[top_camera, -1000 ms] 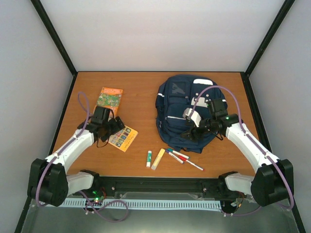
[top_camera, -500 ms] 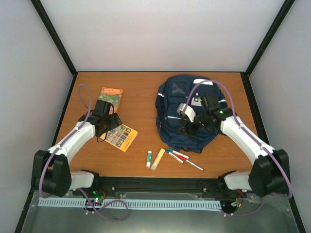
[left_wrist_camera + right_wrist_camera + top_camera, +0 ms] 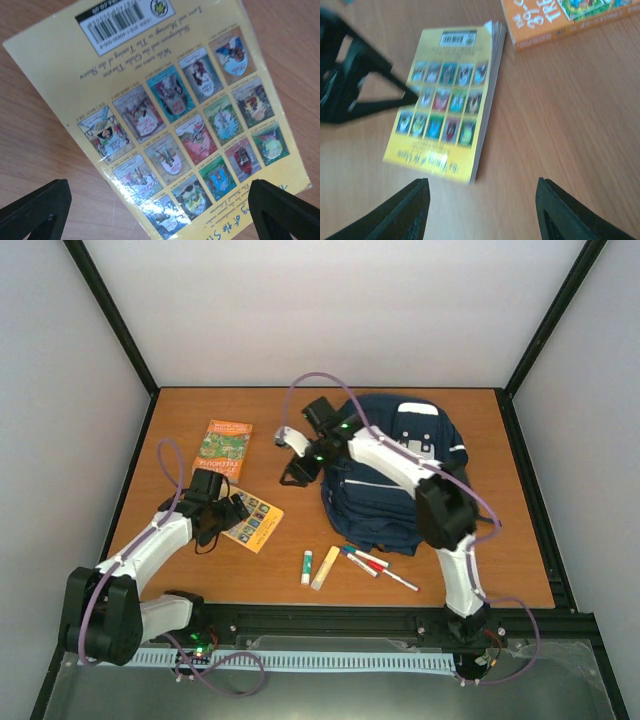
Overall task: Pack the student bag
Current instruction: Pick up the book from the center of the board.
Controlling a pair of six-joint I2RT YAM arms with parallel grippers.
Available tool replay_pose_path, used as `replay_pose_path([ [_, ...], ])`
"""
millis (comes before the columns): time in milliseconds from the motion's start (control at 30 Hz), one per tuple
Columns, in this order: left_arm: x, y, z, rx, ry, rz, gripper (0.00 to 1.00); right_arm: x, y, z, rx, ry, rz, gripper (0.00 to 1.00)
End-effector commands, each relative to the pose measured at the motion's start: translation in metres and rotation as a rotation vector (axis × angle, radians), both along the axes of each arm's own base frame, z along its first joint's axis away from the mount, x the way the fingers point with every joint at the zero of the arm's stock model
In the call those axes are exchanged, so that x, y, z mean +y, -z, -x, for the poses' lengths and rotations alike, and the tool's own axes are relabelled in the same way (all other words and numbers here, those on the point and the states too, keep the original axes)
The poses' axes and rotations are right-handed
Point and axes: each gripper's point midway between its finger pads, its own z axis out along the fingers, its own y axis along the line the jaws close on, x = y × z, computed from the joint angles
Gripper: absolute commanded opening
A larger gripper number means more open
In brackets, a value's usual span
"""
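Observation:
The student bag (image 3: pixel 400 480), navy with a white patch, lies at the back right of the table. My right arm reaches across it, and the right gripper (image 3: pixel 292 475) hangs open over bare wood just left of the bag. In the right wrist view the right gripper (image 3: pixel 482 215) holds nothing, and a yellow book (image 3: pixel 447 95) lies ahead of it. My left gripper (image 3: pixel 228 510) hovers wide open over the yellow book (image 3: pixel 255 523). The left wrist view has the left gripper (image 3: pixel 160 215) above the yellow book's back cover (image 3: pixel 170 110), not touching it.
An orange book (image 3: pixel 226 445) lies behind the yellow one, and its corner shows as the orange book (image 3: pixel 560 17) in the right wrist view. A glue stick (image 3: pixel 307 567), a pale yellow stick (image 3: pixel 325 568) and some markers (image 3: pixel 375 565) lie near the front edge.
My right arm has swung from above the bag leftward to the table beside the books, its jaws narrowing somewhat. My left gripper has shifted slightly over the yellow book.

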Motion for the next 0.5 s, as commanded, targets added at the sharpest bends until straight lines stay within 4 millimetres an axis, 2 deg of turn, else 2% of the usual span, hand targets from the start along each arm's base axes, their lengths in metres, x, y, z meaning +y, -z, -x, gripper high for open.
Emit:
replay_pose_path([
  [0, -0.007, 0.001, 0.003, -0.019, -0.006, 0.065, 1.0, 0.038, 0.028, -0.015, 0.077, 0.049, 0.061, 0.6],
  [133, -0.004, 0.005, 0.011, -0.015, -0.028, 0.067, 1.0, 0.064, 0.054, -0.031, 0.102, 0.063, 0.089, 0.6],
  [233, -0.005, 0.009, 0.018, -0.005, -0.04, 0.083, 1.0, 0.077, 0.075, -0.028, 0.123, 0.05, 0.108, 0.6],
  [467, -0.006, 0.017, 0.026, -0.006, -0.033, 0.099, 1.0, 0.08, 0.109, -0.021, 0.184, 0.066, 0.153, 0.53],
])
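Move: From the right hand the book (yellow cover) lies about 12 cm to the left, 5 cm back and 14 cm below; the orange book is some 17 cm left and 11 cm ahead, the backpack about 24 cm to the right and 6 cm ahead. From the left hand the yellow book is only about 4 cm ahead, 3 cm right and 5 cm below, and the orange book some 20 cm ahead and 1 cm left. Right hand sinks some 11 cm, swinging 8 cm left towards the book; the open left draws back 3 cm, lowering. ##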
